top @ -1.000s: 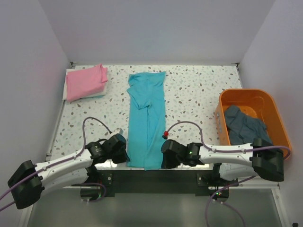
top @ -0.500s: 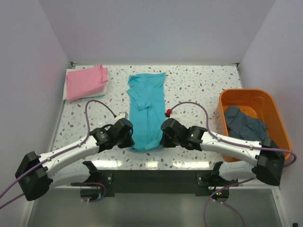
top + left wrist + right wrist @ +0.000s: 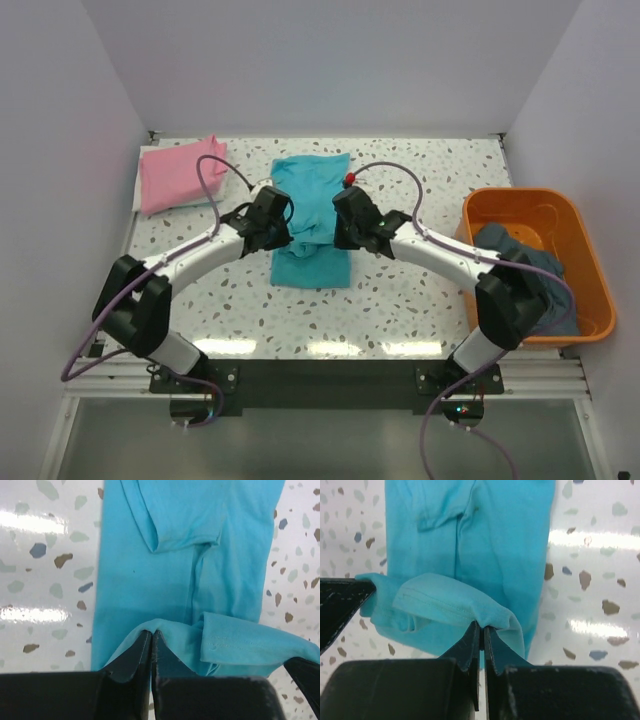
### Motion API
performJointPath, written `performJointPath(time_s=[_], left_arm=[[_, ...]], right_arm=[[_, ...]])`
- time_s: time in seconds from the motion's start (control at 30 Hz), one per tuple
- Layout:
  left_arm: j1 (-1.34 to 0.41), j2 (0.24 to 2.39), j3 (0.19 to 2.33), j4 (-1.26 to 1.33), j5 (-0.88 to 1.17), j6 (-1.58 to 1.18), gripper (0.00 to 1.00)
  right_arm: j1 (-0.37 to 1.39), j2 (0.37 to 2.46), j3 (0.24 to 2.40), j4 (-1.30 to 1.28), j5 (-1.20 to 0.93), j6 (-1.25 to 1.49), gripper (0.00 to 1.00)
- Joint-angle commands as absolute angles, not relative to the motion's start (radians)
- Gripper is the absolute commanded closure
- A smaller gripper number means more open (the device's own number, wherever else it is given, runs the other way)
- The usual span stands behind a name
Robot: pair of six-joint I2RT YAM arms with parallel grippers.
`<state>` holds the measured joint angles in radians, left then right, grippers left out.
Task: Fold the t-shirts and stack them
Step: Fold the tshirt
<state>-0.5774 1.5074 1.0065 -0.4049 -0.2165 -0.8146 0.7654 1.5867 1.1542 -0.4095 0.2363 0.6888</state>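
Note:
The turquoise t-shirt (image 3: 311, 215) lies lengthwise in the middle of the table, its near end lifted and carried back over the middle. My left gripper (image 3: 277, 222) is shut on the shirt's hem at its left corner (image 3: 150, 630). My right gripper (image 3: 343, 222) is shut on the hem's right corner (image 3: 482, 623). Both grippers hover over the shirt's middle with the hem (image 3: 250, 640) stretched between them. A folded pink t-shirt (image 3: 180, 173) rests at the far left. A dark grey-blue t-shirt (image 3: 515, 262) lies crumpled in the tub.
The orange plastic tub (image 3: 545, 205) stands at the right edge of the table. White walls close in the back and both sides. A white sheet (image 3: 140, 188) peeks from under the pink shirt. Speckled tabletop (image 3: 420, 290) shows in front of the shirt.
Both arms have swung away from the near edge toward the back, carrying the turquoise shirt's near hem over its middle, so the shirt now covers well over half its earlier length.

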Motion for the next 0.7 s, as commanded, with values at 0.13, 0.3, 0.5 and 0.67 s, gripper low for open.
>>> performJointPath(time_s=[0.13,0.3,0.5,0.67], left_arm=[[-0.486,1.632,1.126,-0.353,-0.252,-0.755,1.00],[-0.439,1.696,1.158,-0.318,-0.221,-0.730,0.98],[-0.414,1.755,1.195,-0.282,-0.157,-0.698,0.42],[-0.413,1.671,1.175,-0.287,-0.143,-0.693,0.03]], right_arm=[[0.670,1.759,1.313,-0.359,0.164,0.617,1.00],[0.635,1.831,1.364,-0.364,0.146,0.604,1.00],[0.592,1.916,1.449,-0.394,0.097,0.572,0.58],[0.588,1.873,1.445,-0.394,0.058,0.535,0.25]])
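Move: Both closed hands still hold the t-shirt's lifted near edge. The left's laying place on the shirt is about 8 cm ahead, 3 cm left and 8 cm below it; the fold's near edge is centred some 9 cm back and 5 cm right, the pink t-shirt about 17 cm ahead and 26 cm left. The right's laying place is about 8 cm ahead, 1 cm right and 10 cm below; the shirt's far end is centred some 22 cm ahead and 7 cm left. Forward and gently downward, both hands carry the pinched edge over the shirt towards its far end, the left about 7 cm and also a little to its left, the right about 9 cm, each sinking 3 to 4 cm. Near the end of the reach, both grippers open wide and let go of the cloth, still hovering a few centimetres above the table. ##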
